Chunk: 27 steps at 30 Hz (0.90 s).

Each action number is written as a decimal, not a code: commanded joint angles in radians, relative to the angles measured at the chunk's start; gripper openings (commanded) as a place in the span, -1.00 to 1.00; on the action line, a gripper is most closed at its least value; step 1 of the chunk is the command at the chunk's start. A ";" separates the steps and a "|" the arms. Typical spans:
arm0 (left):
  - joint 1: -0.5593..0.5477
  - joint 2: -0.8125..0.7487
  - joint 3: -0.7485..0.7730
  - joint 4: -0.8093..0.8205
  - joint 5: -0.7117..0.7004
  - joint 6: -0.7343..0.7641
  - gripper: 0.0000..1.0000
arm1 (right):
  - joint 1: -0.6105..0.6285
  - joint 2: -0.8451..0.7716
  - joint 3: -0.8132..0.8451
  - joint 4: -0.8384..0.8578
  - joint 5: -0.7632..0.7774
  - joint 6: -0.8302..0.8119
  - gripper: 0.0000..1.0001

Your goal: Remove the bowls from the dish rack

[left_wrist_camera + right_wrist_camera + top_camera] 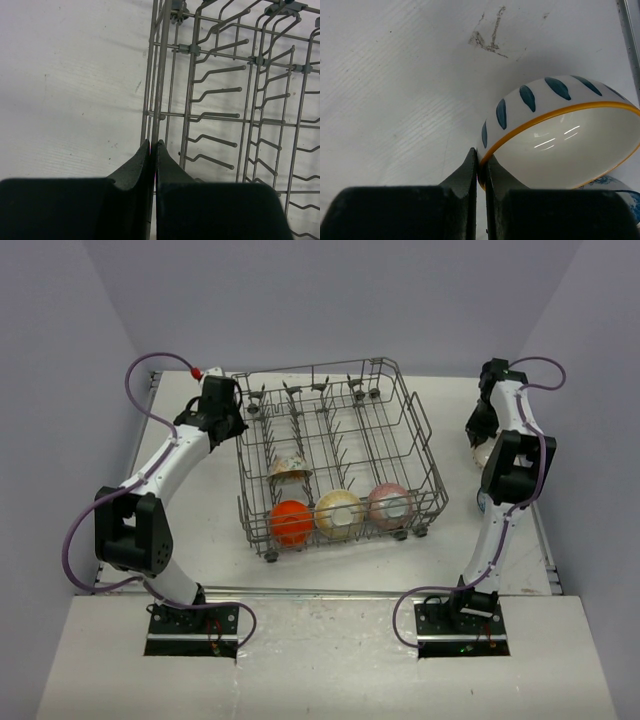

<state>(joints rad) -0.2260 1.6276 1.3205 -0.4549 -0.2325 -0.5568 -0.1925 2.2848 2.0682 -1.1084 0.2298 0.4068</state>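
Note:
The grey wire dish rack [420,430] stands mid-table. Along its near side sit an orange bowl [291,521], a cream-yellow bowl [338,512] and a pink bowl [390,504]. A whitish bowl [290,468] leans on the tines behind them. My left gripper [154,143] is shut at the rack's left rim wire [156,75], which runs in between its tips. Right of the rack, my right gripper [481,152] is shut on the rim of a white bowl [560,145] with blue leaf marks and a yellow edge, low over the table. A blue-and-white patterned bowl [622,189] lies just in front of it.
The white table [200,530] ends at a raised edge on the right, close to the right arm [515,465]. Grey walls close in the back and both sides. The rack's upright tines [220,92] fill its left half.

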 commanded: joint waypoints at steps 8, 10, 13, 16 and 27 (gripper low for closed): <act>-0.024 0.071 0.040 -0.082 0.021 -0.054 -0.95 | 0.001 0.019 0.064 -0.021 0.009 0.007 -0.79; -0.024 0.072 0.042 -0.082 0.019 -0.051 -0.95 | -0.001 0.028 0.069 -0.021 0.006 0.007 -0.67; -0.024 0.069 0.043 -0.085 0.012 -0.051 -0.94 | -0.001 0.036 0.073 -0.024 0.006 0.010 -0.52; -0.024 0.069 0.043 -0.084 0.010 -0.051 -0.94 | -0.001 0.041 0.093 -0.028 0.009 0.010 -0.36; -0.024 0.095 0.054 -0.085 0.012 -0.042 -0.95 | 0.057 -0.250 0.224 -0.019 -0.111 0.030 -0.17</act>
<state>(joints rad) -0.2325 1.6646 1.3708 -0.4908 -0.2398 -0.5598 -0.1799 2.2459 2.2326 -1.1378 0.2008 0.4267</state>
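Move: The white bowl with the leaf pattern is already down at the right side of the table, tilted, its left rim still pinched by the right hand. Its middle lies about 4 cm right of that hand, 2 cm back and 3 cm below. The blue bowl is some 15 cm back and 3 cm right, about 4 cm below; the rack's right rail is about 13 cm to the left, level fore and aft. From the left hand, the white bowl is some 54 cm right, roughly level fore and aft, 13 cm lower. The white bowl's left rim is let go: the right hand settles barely a centimetre lower as its fingers part to a bit under half open. Then it lifts up and away from the rim, slowly at first and then faster, about 7 cm up and some 3 cm forward, the fingertips swinging forward by about 10 degrees. ##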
